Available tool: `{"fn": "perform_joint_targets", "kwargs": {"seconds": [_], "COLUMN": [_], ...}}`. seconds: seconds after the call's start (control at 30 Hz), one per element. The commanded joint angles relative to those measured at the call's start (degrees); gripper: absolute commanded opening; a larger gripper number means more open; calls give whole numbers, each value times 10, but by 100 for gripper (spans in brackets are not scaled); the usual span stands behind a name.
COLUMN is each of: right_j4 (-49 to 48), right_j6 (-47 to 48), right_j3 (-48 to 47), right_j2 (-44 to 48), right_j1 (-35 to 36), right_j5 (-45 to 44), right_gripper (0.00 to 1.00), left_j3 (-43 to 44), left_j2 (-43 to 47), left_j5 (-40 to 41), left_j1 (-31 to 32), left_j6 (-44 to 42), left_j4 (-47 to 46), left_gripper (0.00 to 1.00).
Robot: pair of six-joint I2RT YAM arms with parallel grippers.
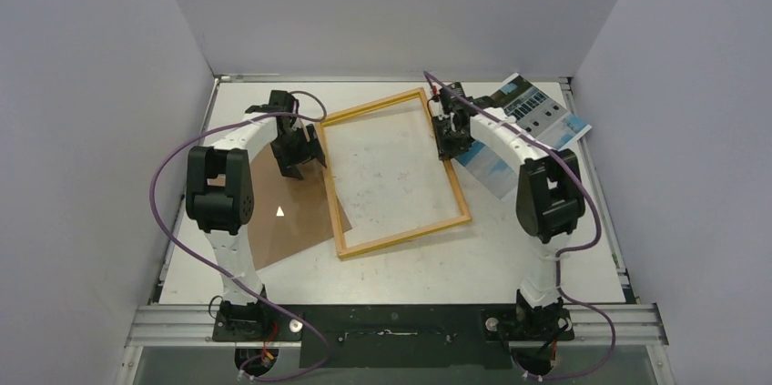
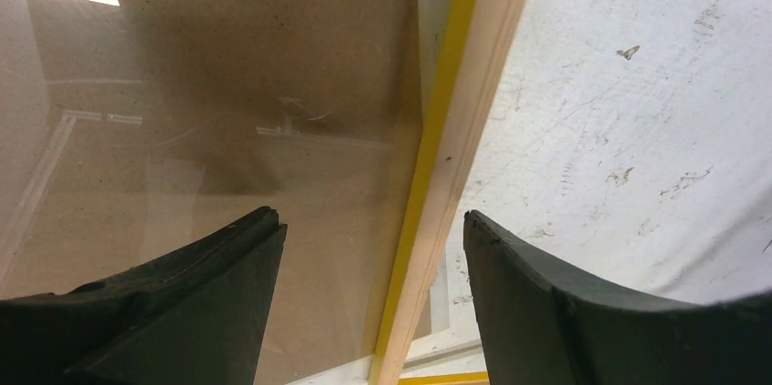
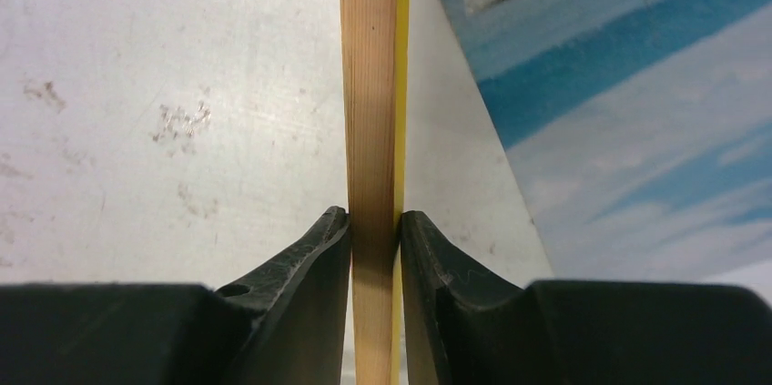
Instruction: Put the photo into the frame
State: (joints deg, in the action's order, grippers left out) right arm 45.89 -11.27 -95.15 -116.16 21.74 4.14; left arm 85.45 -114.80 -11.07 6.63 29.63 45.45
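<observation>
The frame (image 1: 405,235) lies in the middle of the table, wood side up. Its yellow edge shows in the wrist views. My right gripper (image 1: 449,144) is shut on the frame's right rail (image 3: 369,85), with both fingers pressed against the wood (image 3: 373,217). My left gripper (image 1: 305,162) hangs open over the frame's left rail (image 2: 455,130), one finger on each side and neither touching it (image 2: 369,217). The photo (image 1: 537,116) lies at the back right, partly under the right arm. Its blue sky (image 3: 637,130) shows just beside the gripped rail.
A brown backing board (image 1: 291,212) lies left of the frame, partly under its left rail (image 2: 228,85). Grey walls close in the table on three sides. Purple cables loop beside both arms.
</observation>
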Motion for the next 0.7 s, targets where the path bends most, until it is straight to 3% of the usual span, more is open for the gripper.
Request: {"fn": "perform_joint_targets", "kwargs": {"seconds": [0.0, 0.37, 0.67], "right_j4": [-33, -83, -136], "right_j6": [-27, -74, -58], "right_j3": [63, 244, 298], "right_j2": [117, 225, 222], "right_j1": [-4, -12, -37], "right_j5": [-27, -76, -80], "right_gripper": [4, 4, 6], "left_j3": [11, -3, 20], "left_j2": [22, 35, 34], "left_j5": [1, 5, 22], "left_j1": [-1, -1, -2], "left_j6": [5, 9, -7], "left_j4": [-15, -22, 0], "left_gripper": [71, 71, 71]}}
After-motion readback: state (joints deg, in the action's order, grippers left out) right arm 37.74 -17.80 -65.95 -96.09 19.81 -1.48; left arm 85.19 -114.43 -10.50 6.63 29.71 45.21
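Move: My right hand grips the right side of the frame, whose middle lies about 14 cm to its left and 4 cm back at nearly its own height. The bare table where that middle should go is some 10 cm left, 8 cm back and 7 cm below. The photo lies about 15 cm right and 6 cm ahead, the backing board some 42 cm left and 8 cm back, both 7 cm down. From my left hand that bare table is about 25 cm right, 6 cm back, 4 cm down. Keeping the frame's right side pinched, I draw my right hand some 8 cm back towards me and about 6 cm to the right, lifting nearly 4 cm at first, then sinking about 5 cm towards the table. Meanwhile I turn the frame roughly 10 degrees clockwise, pulling its left side off the backing board. ##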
